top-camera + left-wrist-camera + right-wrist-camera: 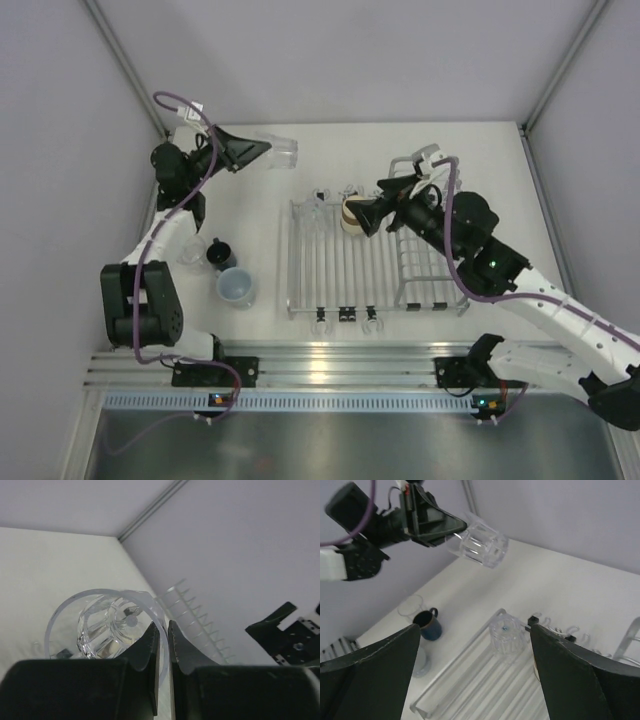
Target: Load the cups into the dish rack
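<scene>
My left gripper is shut on the rim of a clear cup, held on its side above the table at the back left; one finger is inside the rim. The right wrist view also shows this cup. A second clear cup stands upside down on the dish rack. The tan-and-brown cup sits on the rack well below my right gripper, which is open wide. The dark blue mug and the pale blue cup stand on the table left of the rack.
Another clear glass stands beside the dark blue mug. The rack's taller wire basket section lies under my right arm. Grey walls close the table on the left, back and right.
</scene>
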Action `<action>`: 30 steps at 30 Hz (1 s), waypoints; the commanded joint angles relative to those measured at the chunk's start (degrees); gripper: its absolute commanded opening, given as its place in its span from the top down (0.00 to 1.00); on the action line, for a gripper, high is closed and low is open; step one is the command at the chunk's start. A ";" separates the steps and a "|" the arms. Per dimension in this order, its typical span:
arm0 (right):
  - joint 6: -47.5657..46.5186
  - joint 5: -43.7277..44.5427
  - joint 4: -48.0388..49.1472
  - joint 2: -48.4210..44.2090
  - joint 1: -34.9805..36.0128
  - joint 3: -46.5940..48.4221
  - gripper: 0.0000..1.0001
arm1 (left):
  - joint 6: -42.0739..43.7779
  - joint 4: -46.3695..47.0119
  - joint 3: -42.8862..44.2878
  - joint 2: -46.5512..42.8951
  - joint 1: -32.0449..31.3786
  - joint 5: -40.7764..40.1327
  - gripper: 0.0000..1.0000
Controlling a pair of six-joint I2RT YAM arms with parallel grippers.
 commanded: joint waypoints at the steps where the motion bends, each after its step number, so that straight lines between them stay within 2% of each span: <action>1: 5.19 -9.57 17.60 0.56 -2.63 -1.63 0.08 | -33.53 47.47 -0.92 5.30 0.71 6.76 1.00; 2: 7.72 -11.07 19.73 1.26 -4.03 -2.50 0.08 | -40.80 55.36 -0.57 7.84 0.71 6.14 1.00; 4: 10.63 -15.80 24.56 2.32 -5.62 -3.30 0.08 | -44.47 57.90 -0.04 9.00 0.71 4.91 1.00; 8: 18.02 -21.10 37.20 7.59 -9.05 -4.18 0.07 | -44.66 57.90 -0.21 7.17 -0.08 4.91 1.00; 14: 22.68 -25.94 43.91 17.61 -9.41 0.21 0.07 | -45.27 57.90 0.14 4.18 -2.81 5.26 1.00; 15: 23.30 -26.46 45.92 18.66 -9.41 0.65 0.07 | -45.18 57.99 0.32 3.82 -5.07 5.17 1.00; 22: 26.38 -27.44 50.60 24.03 -9.41 2.32 0.07 | -45.01 57.99 0.40 2.15 -8.34 5.70 1.00; 30: 26.03 -27.00 50.07 25.44 -9.41 2.94 0.06 | -44.66 57.99 0.32 0.83 -9.92 6.05 1.00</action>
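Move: The left hand already holds a clear cup, its middle about 5 cm to that hand's right and 2 cm ahead. The open right gripper it is being brought to waits some 25 cm to the right and 15 cm back, about level. From the right hand the held cup is roughly 21 cm left and 17 cm ahead; well below, by 28 cm or so, the rack cup stands 14 cm left and 17 cm ahead, the cream cup 4 cm left and 16 cm ahead. Back, right and up, about 11 cm in all, the left hand carries the clear cup towards the right gripper, first rolling its left side down, then swinging clockwise. The right hand reaches left and somewhat forward to meet it, about 9 cm, rising a little and then easing partly down, turning counter-clockwise with its left side rolling up, fingers kept wide open. ##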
